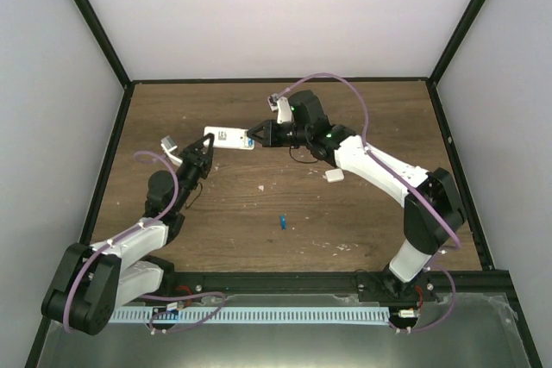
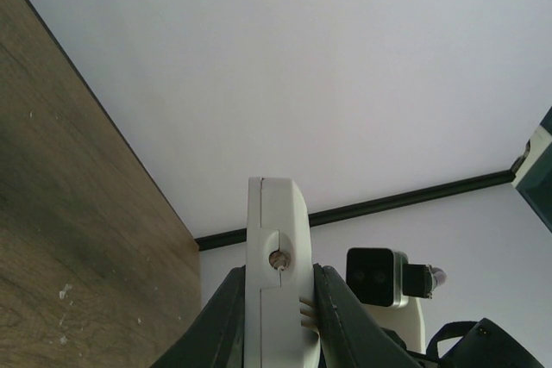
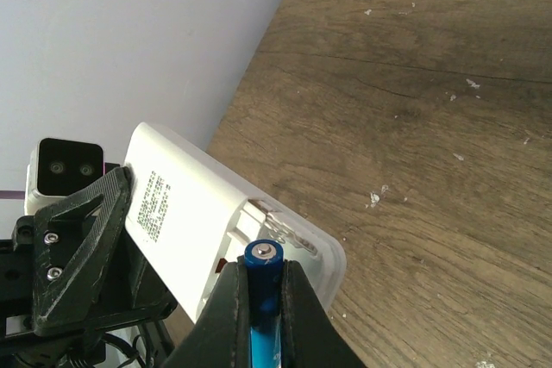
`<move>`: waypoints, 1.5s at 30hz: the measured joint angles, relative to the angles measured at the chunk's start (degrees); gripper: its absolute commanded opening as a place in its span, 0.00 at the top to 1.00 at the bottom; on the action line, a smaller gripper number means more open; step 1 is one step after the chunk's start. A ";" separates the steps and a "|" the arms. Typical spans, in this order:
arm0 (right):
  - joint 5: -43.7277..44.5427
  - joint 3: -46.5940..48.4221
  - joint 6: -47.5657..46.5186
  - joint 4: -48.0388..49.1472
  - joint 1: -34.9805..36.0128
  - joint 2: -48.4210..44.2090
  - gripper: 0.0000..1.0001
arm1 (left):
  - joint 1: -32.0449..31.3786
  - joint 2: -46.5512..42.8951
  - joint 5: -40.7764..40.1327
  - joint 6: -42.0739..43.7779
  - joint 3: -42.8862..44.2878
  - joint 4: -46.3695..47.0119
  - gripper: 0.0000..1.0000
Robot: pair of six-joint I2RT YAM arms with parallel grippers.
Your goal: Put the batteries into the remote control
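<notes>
My left gripper [image 1: 207, 147] is shut on the remote control [image 1: 229, 139], a slim white handset held above the table with its back up. In the left wrist view the remote control [image 2: 276, 256] stands end-on between the two dark fingers [image 2: 226, 325]. My right gripper [image 1: 254, 136] is shut on a blue battery [image 3: 263, 275], whose metal tip sits at the edge of the remote's open battery bay [image 3: 289, 237]. The printed label on the remote [image 3: 185, 208] faces the right wrist camera. A second blue battery [image 1: 282, 221] lies on the wooden table.
A small white piece [image 1: 334, 176] lies on the table under the right arm. White flecks are scattered over the wood [image 3: 376, 197]. Black frame rails and white walls close in the table [image 1: 216, 230] on three sides.
</notes>
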 measured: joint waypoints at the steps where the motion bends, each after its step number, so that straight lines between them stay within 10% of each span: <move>1: 0.02 0.00 0.00 -0.13 0.00 0.00 0.99 | 0.00 0.00 -0.02 0.04 0.00 -0.02 1.00; 25: 2.03 0.83 -1.27 -3.98 0.39 0.00 0.83 | -0.24 0.00 -1.20 0.46 -0.46 0.57 1.00; 45: 2.34 4.70 -5.29 -3.80 0.35 -0.44 0.40 | -0.24 0.00 -1.25 -0.48 -0.87 3.48 1.00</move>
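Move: The open battery bay at the near end of the remote lies right at the right fingertips, about 1 cm to their left and 1 cm lower, with the battery still pinched between them. The remote's middle is some 5 cm left. On the table, about 24 cm below, the spare battery lies roughly 17 cm back and 8 cm right, the white cover 5 cm back and 21 cm right. From the left hand, gripping the remote's other end, the bay is about 10 cm right, level. Open the right fingers gradually to about half, sinking some 1 cm with them so that the battery is let go in the bay, then lift the hand about 3.5 cm straight up off the remote. Keep the left grip on the remote, holding it nearly still and letting it rise barely 1 cm at the end. ##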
